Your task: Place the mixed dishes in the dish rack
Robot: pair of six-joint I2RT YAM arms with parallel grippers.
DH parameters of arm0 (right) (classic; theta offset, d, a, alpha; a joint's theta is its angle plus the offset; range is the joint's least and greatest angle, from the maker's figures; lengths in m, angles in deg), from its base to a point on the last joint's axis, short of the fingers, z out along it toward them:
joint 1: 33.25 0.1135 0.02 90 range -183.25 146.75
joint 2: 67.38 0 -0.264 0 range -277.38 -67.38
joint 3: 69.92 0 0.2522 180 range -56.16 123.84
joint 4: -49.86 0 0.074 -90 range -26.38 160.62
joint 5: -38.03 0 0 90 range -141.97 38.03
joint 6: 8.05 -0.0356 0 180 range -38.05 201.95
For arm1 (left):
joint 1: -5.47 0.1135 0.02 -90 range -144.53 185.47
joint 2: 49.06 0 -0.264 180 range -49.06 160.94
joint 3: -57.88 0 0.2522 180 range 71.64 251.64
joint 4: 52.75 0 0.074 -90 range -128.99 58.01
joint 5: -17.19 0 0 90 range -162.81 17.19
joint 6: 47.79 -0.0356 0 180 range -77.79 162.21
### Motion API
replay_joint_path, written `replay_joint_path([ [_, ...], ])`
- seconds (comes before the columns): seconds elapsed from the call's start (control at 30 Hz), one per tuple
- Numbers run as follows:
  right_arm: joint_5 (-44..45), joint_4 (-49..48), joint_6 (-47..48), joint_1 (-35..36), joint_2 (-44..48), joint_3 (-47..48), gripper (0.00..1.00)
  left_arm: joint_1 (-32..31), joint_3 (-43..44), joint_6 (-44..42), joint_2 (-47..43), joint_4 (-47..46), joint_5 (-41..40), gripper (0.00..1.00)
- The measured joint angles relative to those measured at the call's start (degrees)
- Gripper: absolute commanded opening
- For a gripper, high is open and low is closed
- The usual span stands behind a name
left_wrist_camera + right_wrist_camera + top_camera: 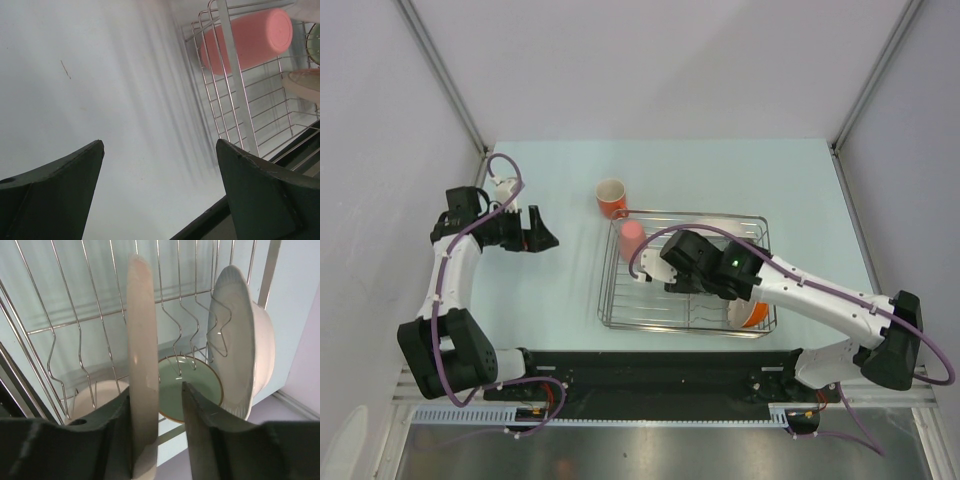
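Note:
The dish rack (610, 290) stands at mid-table with the pink cup (632, 238) lying in its far left corner. Just outside that corner stands the orange mug (611, 199). My right gripper (156, 387) reaches down into the rack, its jaws either side of a cream plate (141, 340) standing on edge between the dividers. The left finger touches the plate and a gap shows at the right finger. Behind it lie the pale green bowl (192, 390) and a white ribbed dish (240, 340). An orange bowl (750, 315) sits at the rack's near right. My left gripper (545, 240) hovers open and empty left of the rack.
In the left wrist view the pink cup (250, 40) lies inside the rack's wire wall (225, 110), with bare table under the left gripper (160, 142). Walls enclose the table on the left, right and back. A black rail runs along the near edge (660, 370).

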Motion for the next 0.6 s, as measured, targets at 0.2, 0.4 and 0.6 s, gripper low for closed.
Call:
replay_joint_path([
  [0.2, 0.26, -0.57, -0.79, -0.28, 0.00, -0.46, 1.00, 0.00, 0.66, 0.00, 0.04, 0.28, 0.02, 1.00],
  [0.4, 1.55, -1.86, -1.09, -0.07, 0.22, -0.46, 1.00, 0.00, 0.98, 0.00, 0.11, 0.28, 0.33, 1.00],
  [0.6, 4.04, -3.67, -1.20, 3.28, 3.74, -0.50, 1.00, 0.00, 2.12, 0.02, 0.52, 0.63, 0.44, 1.00],
])
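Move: The peach plate stands on edge across the dish rack between the right fingers, its middle about 7 cm below that hand and 2 cm to its right. From the hand, the white plate is some 8 cm ahead and 7 right, the green bowl 1 ahead and 13 right, the orange bowl 8 back and 14 right, and the pink cup 5 ahead and 8 left. From the left hand, the peach plate lies about 8 cm back and 29 right. The right hand lets go of the peach plate over its dish rack slot: it all but stays in place while the already loosening fingers spread to wide open, one on the robot's side of the plate and one on the far side. It then lifts up off the plate's upper rim, slowly at first and then faster, about 2.5 cm in all with a slight drift left, tilting some 5 to 10 degrees so that the fingertips swing outward. ##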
